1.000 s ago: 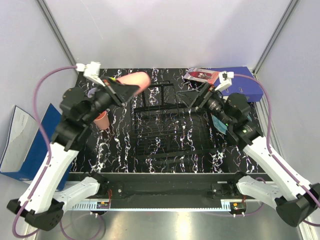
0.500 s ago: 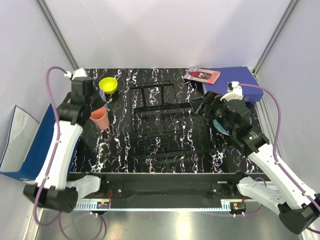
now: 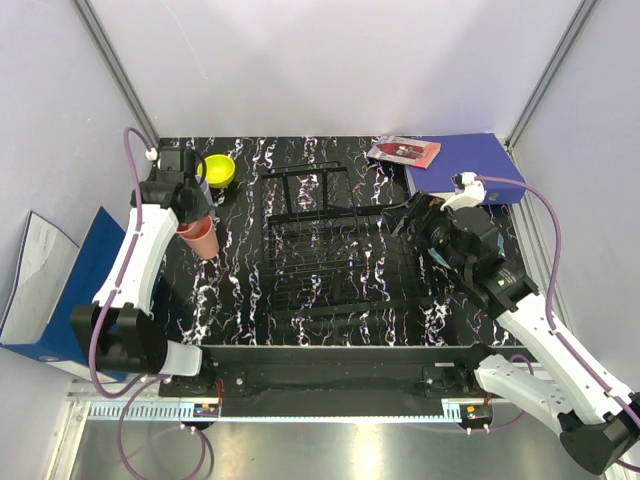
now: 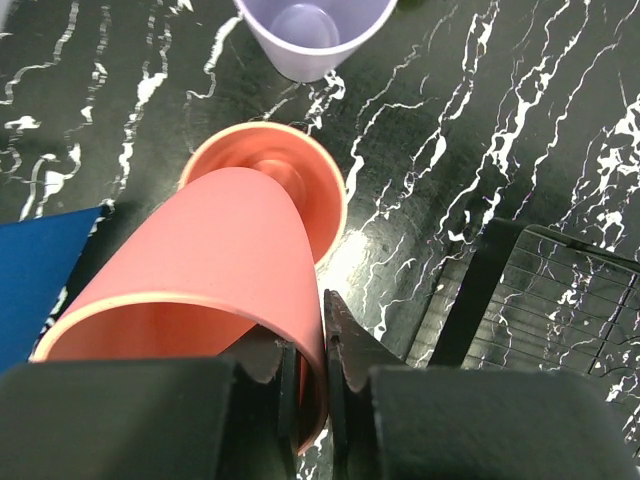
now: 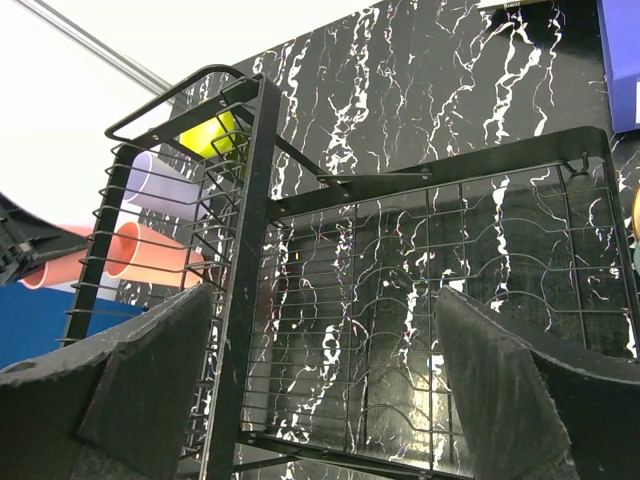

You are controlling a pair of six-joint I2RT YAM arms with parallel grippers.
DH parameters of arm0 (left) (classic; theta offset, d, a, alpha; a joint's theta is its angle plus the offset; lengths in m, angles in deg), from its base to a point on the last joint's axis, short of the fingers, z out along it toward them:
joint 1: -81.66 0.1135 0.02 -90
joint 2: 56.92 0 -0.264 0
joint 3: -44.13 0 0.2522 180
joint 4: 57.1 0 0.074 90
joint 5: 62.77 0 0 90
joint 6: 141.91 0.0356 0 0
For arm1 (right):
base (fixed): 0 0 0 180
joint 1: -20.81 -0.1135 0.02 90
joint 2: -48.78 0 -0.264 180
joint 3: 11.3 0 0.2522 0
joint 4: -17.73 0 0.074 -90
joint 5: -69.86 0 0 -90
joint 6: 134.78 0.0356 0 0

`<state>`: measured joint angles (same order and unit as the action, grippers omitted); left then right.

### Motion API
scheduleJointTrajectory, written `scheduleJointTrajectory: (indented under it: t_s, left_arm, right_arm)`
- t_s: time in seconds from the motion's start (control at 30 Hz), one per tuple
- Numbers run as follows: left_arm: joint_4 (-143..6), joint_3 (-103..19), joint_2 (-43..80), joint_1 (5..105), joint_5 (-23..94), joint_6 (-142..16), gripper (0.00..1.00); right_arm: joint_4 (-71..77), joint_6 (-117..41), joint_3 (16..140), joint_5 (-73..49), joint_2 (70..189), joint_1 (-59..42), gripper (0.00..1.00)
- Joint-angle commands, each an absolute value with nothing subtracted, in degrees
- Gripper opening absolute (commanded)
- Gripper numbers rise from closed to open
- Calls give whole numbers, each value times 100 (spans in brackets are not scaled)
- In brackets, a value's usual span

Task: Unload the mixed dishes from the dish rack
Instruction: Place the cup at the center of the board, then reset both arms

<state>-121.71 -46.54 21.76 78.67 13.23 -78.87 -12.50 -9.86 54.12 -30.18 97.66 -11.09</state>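
Note:
My left gripper [image 4: 312, 345] is shut on the rim of a pink cup [image 4: 190, 270], which it holds tilted with one finger inside and one outside. The cup's base hangs over the mouth of a second pink cup [image 4: 292, 185] that stands upright on the table. Just behind stands the lavender cup [image 4: 315, 25]. From above, my left gripper [image 3: 195, 205] is at the table's left, above the standing pink cup [image 3: 203, 240] and beside the yellow bowl [image 3: 217, 170]. The black dish rack [image 3: 330, 250] lies mid-table. My right gripper [image 5: 325, 390] hovers open at its right side [image 3: 405, 215].
A blue binder [image 3: 465, 165] and a red-patterned booklet [image 3: 403, 150] lie at the back right. Another blue binder [image 3: 60, 280] leans off the table's left edge. Through the rack's upright divider [image 5: 240, 250] the right wrist view shows the bowl [image 5: 215, 130] and the cups.
My left arm has swung from behind the rack to the left, carrying the pink cup down over the standing pink cup. My right arm drew back slightly, still open.

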Motion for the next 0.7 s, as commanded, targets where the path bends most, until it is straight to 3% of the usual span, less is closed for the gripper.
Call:
scheduleJointTrajectory:
  t_s: [0.0,0.17,0.23,0.27,0.3,0.47,0.53,0.67]
  left_arm:
    - [-11823,-4970,2367,7937,1554,-7810,0]
    - [-11718,-4953,2631,7946,1659,-7845,0]
    - [-11727,-4926,2631,7946,1581,-7845,6]
    - [-11718,-4926,2571,7955,1545,-7863,15]
    - [-11718,-4970,2518,7955,1475,-7863,32]
    - [-11840,-5618,2132,7955,1413,-7942,71]
    - [-11902,-5857,2008,7946,1457,-7986,96]
    - [-11973,-6157,1491,7779,1598,-8222,99]
  right_arm:
    - [-1150,-1112,5397,-3174,9765,-1127,100]
    - [-1133,-1129,5352,-3156,9809,-1127,100]
    - [-1133,-1156,5335,-3165,9826,-1127,100]
    - [-1133,-1173,5352,-3165,9835,-1127,100]
    - [-1124,-1182,5344,-3165,9844,-1127,100]
    - [-1097,-1173,5387,-3147,9923,-1127,100]
    - [-1106,-1182,5414,-3165,9923,-1127,100]
    - [-1115,-1287,5449,-3305,9897,-1127,100]
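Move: The left hand holds the pink cup by its wall, with the cup's bottom over the mouth of a standing orange cup, whose middle lies about 1 cm ahead, 3 cm left and 11 cm below. The lavender cup stands roughly 9 cm beyond the orange one, the yellow bowl some 16 cm beyond it and 4 cm to its right. From the empty right hand, the orange cup lies about 47 cm left, 6 cm ahead and 20 cm below. Down about 2.5 cm, easing slightly forward, the left hand lowers the pink cup bottom first into the mouth of the standing orange cup. Its nearly shut fingers then open wide and let go of the wall, and the hand lifts away some 9 cm, drifting a little farther forward while its fingertips tilt up by about 15 degrees. ##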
